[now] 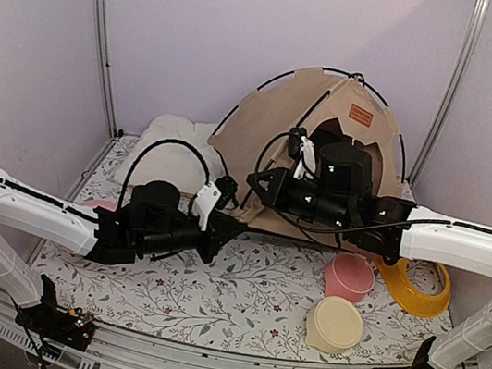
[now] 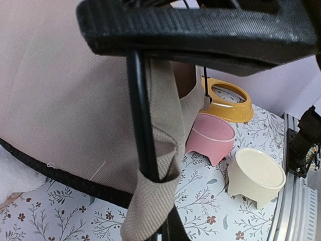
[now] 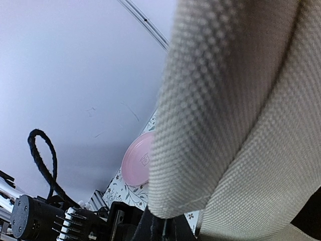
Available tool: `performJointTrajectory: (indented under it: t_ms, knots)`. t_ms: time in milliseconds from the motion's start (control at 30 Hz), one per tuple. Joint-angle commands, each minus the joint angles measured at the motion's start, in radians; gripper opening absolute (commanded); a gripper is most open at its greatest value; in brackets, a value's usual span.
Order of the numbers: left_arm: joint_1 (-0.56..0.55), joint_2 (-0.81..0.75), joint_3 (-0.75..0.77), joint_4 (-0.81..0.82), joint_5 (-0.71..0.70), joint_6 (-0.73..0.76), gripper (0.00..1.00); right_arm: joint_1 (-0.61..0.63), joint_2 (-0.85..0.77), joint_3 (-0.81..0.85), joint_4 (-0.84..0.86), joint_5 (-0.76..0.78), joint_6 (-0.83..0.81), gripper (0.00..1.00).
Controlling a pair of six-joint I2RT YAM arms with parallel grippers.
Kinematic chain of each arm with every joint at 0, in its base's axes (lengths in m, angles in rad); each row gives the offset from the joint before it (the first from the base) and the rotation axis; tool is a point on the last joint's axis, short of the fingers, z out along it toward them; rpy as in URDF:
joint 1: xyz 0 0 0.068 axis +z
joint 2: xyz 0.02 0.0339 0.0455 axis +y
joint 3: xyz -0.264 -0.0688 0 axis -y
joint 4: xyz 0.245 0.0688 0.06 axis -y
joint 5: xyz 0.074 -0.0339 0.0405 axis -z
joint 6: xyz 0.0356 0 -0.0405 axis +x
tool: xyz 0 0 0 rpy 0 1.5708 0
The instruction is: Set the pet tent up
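The pet tent [image 1: 283, 125] stands half-raised at the back, tan fabric with thin black poles and a brown label [image 1: 360, 114]. My left gripper [image 1: 228, 225] is at its front lower edge. In the left wrist view a black pole [image 2: 143, 125] runs down through a tan webbing loop [image 2: 155, 201], and the left gripper [image 2: 171, 226] is shut at the loop's base on pole and strap. My right gripper [image 1: 260, 187] is at the tent's left front. In the right wrist view tan webbing [image 3: 241, 100] fills the right half of the frame, and the right gripper [image 3: 168, 227] is shut on it.
On the floral mat [image 1: 238, 296] at the right stand a pink bowl [image 1: 348, 276], a cream bowl [image 1: 336, 325] and a yellow ring-shaped dish [image 1: 417, 287]. A cream cushion [image 1: 170, 159] lies left of the tent. A pink disc [image 3: 138, 160] lies by the left arm.
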Motion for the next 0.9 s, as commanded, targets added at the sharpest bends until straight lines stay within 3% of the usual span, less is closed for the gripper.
performJointTrajectory:
  t_ms: [0,300,600,867]
  knots:
    - [-0.040,-0.039,0.029,0.107,0.043,-0.004,0.00,0.012,0.035,-0.004,-0.016,0.000,-0.006,0.00]
    - [-0.037,-0.082,0.013,0.078,0.090,0.018,0.01,0.012,0.027,-0.042,-0.047,0.034,-0.007,0.00]
    - [-0.038,-0.116,-0.053,0.034,0.063,-0.022,0.27,0.030,0.048,-0.053,-0.054,0.015,-0.006,0.00]
    - [-0.034,-0.286,-0.140,-0.061,-0.005,-0.046,0.27,0.040,0.066,-0.040,-0.064,0.014,-0.019,0.00]
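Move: The left fingers already pinch the tent corner, where the pole runs into its cloth sleeve, practically at the hand point. From this hand the pink bowl sits roughly 27 cm right, about level ahead and 17 lower; the cream bowl is some 26 right, 11 back and 17 lower. From the right hand, already gripping tent cloth higher up, that corner lies about 4 cm back, straight in line sideways and 8 below. Left fingers open, release the tent corner and draw back-left; the right lowers its gripped cloth about 4 cm. ##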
